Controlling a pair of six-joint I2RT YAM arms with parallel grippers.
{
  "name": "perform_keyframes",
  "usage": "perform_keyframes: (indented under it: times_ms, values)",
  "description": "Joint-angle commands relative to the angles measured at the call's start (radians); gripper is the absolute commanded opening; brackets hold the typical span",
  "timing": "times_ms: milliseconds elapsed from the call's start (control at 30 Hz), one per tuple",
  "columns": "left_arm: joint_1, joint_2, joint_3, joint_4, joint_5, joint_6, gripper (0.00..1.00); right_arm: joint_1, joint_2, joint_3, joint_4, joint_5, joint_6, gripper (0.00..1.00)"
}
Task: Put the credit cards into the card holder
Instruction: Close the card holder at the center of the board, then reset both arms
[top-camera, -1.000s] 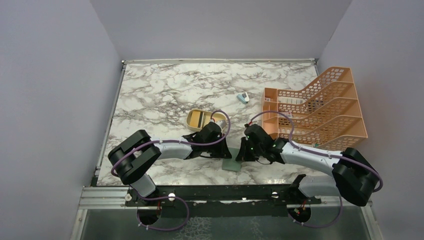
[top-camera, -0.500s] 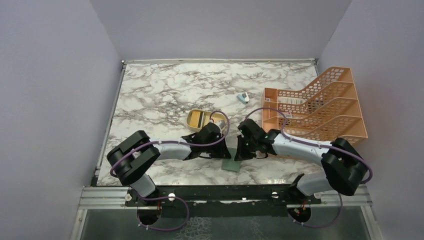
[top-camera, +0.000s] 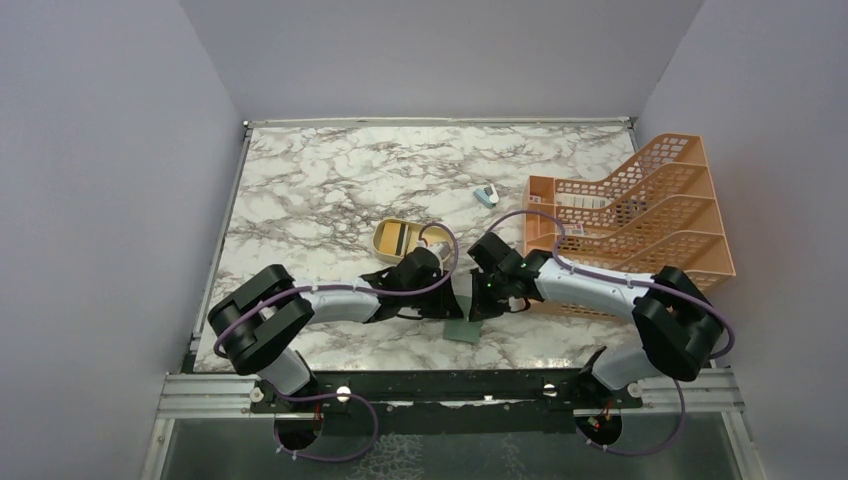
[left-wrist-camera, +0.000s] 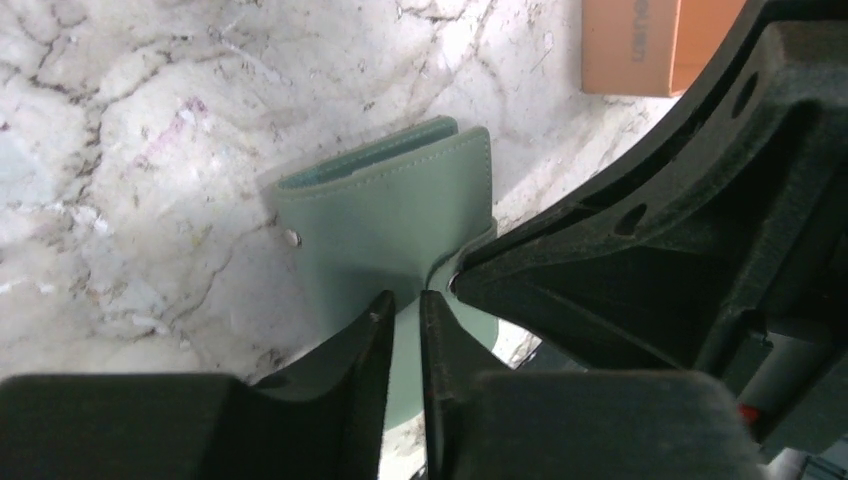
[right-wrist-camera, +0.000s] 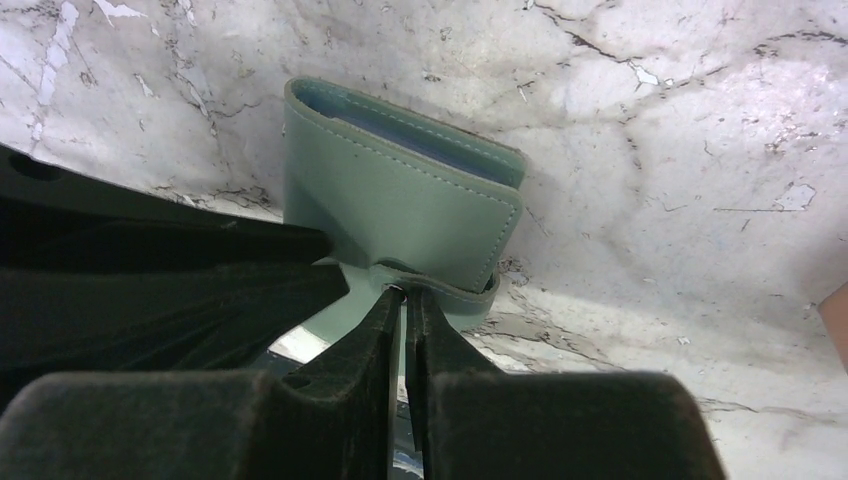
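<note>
The grey-green card holder (right-wrist-camera: 400, 200) stands folded on the marble, pale blue pockets showing at its top edge; it also shows as the card holder (left-wrist-camera: 390, 210) (top-camera: 463, 330). My right gripper (right-wrist-camera: 403, 297) is shut on the card holder's snap strap. My left gripper (left-wrist-camera: 405, 305) hovers over its lower cover from the other side. Its jaws stand a narrow slit apart, with only green cover behind the gap. The two grippers (top-camera: 462, 295) almost touch. A tan-brown credit card (top-camera: 393, 238) seems to lie in the tan dish.
The tan oval dish (top-camera: 380, 245) sits just behind my left wrist. An orange mesh file rack (top-camera: 640, 225) stands at the right, and its corner (left-wrist-camera: 630, 45) shows in the left wrist view. A small blue-and-white gadget (top-camera: 486, 195) lies farther back.
My right gripper has turned slightly, still beside the left gripper. A pale face of the holder now shows between them. The left jaws have parted slightly.
</note>
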Motion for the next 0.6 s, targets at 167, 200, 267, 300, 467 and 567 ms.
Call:
perform_keyframes:
  times_ms: [167, 200, 267, 300, 467, 567]
  values:
    - [-0.019, -0.227, 0.135, -0.356, -0.277, 0.094, 0.45, 0.016, -0.208, 0.058, -0.083, 0.199, -0.04, 0.18]
    - [-0.018, -0.254, 0.158, -0.387, -0.31, 0.105, 0.48, 0.016, -0.244, 0.065, -0.092, 0.23, -0.047, 0.19]
    - [-0.018, -0.305, 0.213, -0.467, -0.378, 0.135, 0.57, 0.015, -0.316, 0.085, -0.114, 0.283, -0.056, 0.24]
    - [-0.018, -0.331, 0.242, -0.5, -0.411, 0.149, 0.64, 0.016, -0.353, 0.097, -0.124, 0.306, -0.063, 0.29]
    - [-0.018, -0.458, 0.355, -0.605, -0.532, 0.233, 0.99, 0.016, -0.512, 0.175, -0.15, 0.377, -0.113, 0.64]
    - [-0.018, -0.528, 0.399, -0.639, -0.565, 0.272, 0.99, 0.016, -0.578, 0.224, -0.164, 0.406, -0.128, 0.87]
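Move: The card holder, folded shut, lies right under both closed grippers. Its middle is straight below the left hand, about 3 cm down, and about 1 cm left of and 2 cm below the right hand, whose fingertips are at the snap of the strap. From the right hand, the cream tray stands some 15 cm ahead and 11 cm left, and the orange rack's middle about 15 cm ahead and 28 cm right. The right fingertips come free of the card holder's snap and the left ones leave the cover beside it; both arms rise quickly, some 18 cm, while drifting about 5 cm forward. The left also swings about 5 cm left, away from the other hand. Both wrists swing the fingers forward and up, roughly 30 degrees, as both grippers open wide, the left almost fully. ##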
